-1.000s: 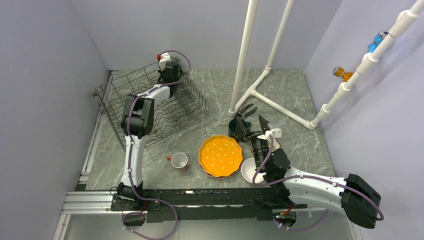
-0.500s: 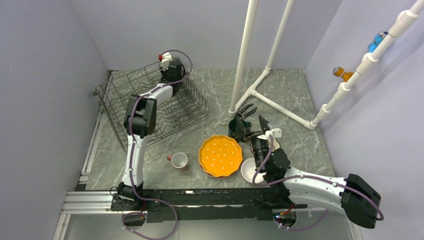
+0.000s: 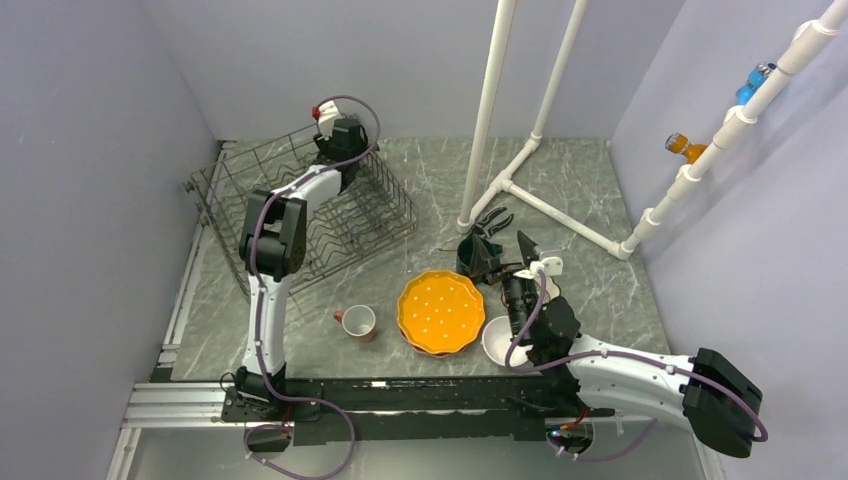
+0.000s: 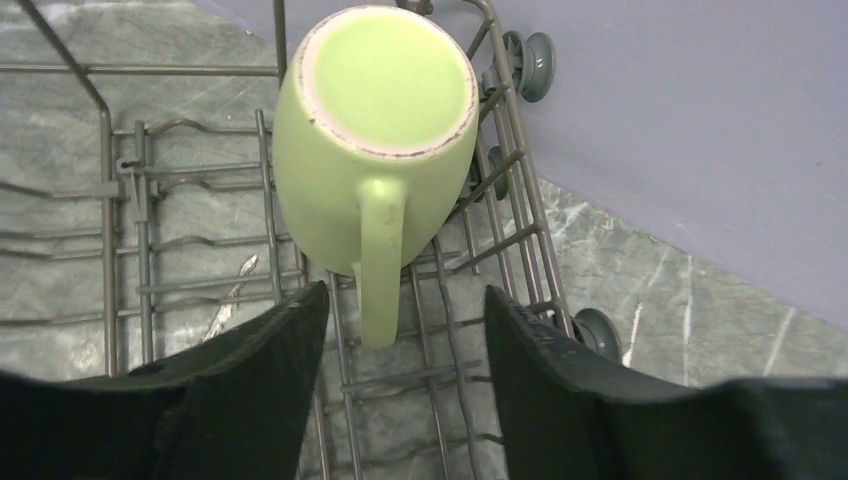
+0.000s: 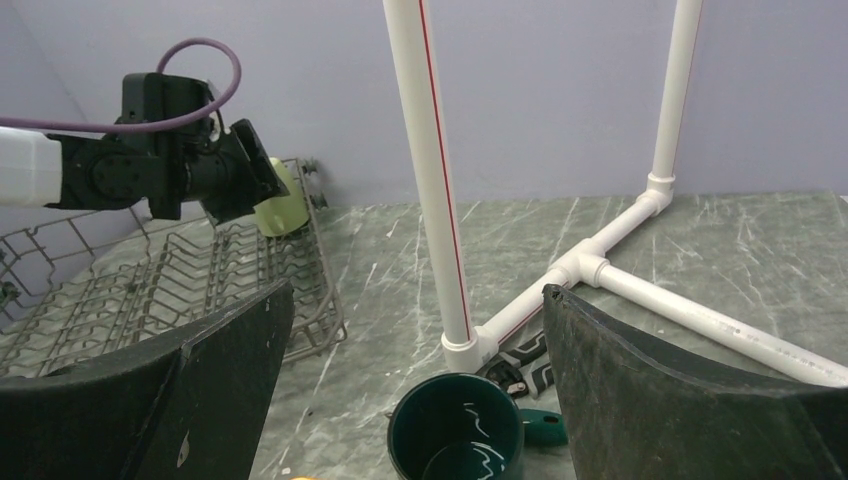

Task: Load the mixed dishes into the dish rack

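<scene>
The pale green mug [image 4: 375, 130] stands upside down in the far corner of the dish rack [image 4: 140, 240], its handle pointing back at me. My left gripper [image 4: 405, 310] is open, its fingers either side of the handle's end without touching it. From above, the left gripper [image 3: 335, 135] hangs over the dish rack's [image 3: 300, 215] far edge. My right gripper [image 5: 416, 290] is open above the dark teal mug [image 5: 457, 432], holding nothing. The orange dotted plates [image 3: 441, 311], a small pink mug [image 3: 358, 322] and a white bowl [image 3: 497, 340] sit on the table.
A white pipe frame [image 3: 487, 110] rises from the table right of the rack. Black-handled pliers [image 5: 520, 365] and a green screwdriver handle [image 5: 545, 425] lie beside the teal mug. Grey walls stand close behind the rack and on both sides.
My left gripper has opened and let go of the green mug's handle, leaving the mug in the rack. The right arm has not moved.
</scene>
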### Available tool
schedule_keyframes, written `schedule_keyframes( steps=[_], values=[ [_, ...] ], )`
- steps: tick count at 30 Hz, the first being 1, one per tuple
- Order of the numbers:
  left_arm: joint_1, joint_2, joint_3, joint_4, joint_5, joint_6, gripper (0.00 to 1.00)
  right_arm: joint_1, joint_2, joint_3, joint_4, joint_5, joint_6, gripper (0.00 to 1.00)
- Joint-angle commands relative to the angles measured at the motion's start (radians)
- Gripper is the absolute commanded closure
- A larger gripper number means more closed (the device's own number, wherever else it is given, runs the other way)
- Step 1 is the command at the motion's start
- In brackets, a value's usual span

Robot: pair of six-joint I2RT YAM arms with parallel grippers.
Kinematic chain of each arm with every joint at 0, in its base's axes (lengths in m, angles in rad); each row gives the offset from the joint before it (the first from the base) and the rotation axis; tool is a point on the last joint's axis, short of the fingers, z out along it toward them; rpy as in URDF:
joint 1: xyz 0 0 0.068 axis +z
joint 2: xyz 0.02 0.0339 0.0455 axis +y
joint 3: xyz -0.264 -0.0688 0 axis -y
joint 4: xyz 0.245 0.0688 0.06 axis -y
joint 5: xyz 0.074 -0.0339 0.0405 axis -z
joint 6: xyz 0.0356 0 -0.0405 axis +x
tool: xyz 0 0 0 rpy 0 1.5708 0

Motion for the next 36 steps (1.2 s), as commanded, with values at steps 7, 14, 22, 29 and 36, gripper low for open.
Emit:
schedule_keyframes(
  steps=[7,14,22,29,36],
  values=[
    [-0.003,-0.385,-0.231,-0.209,0.078,-0.005,0.01,-0.020,0.003,0.033,-0.031,-0.021,0.051,0.05],
    [0.001,-0.680,-0.269,-0.504,0.156,0.107,0.01,-0.070,0.092,0.093,-0.137,-0.062,0.138,0.05],
    [0.013,-1.078,-0.664,-0.218,0.358,0.354,0.01,-0.118,0.277,0.287,-0.430,-0.075,0.215,0.02],
    [0.005,-1.169,-0.697,-0.182,0.538,0.382,0.01,-0.119,0.359,0.483,-0.843,-0.228,0.475,0.01],
    [-0.010,-1.241,-0.708,-0.192,0.591,0.351,0.00,-0.093,0.389,0.527,-1.030,-0.416,0.623,0.01]
  ],
)
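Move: The light green mug stands upside down in the rack's far corner, its middle about 7 cm ahead of the left hand and 2 cm below, handle already free between the fingers. The orange plate is some 36 cm back and 26 cm right of the left hand; from the right hand it lies about 12 cm left, 1 cm ahead and 22 cm below. The dark green mug is 14 cm ahead of the right hand and 2 cm left, the white bowl 7 cm back and 3 cm right, both about 20 cm lower. Already clear of the light green mug's handle, the left fingers spread fully as that hand draws back about 26 cm over the rack, soon climbing some 20 cm too and swinging clockwise. The open right hand eases forward and down, then sweeps left and further down towards the orange plate, tipping its fingers down some 30 degrees, and stays above the dishes without touching. ##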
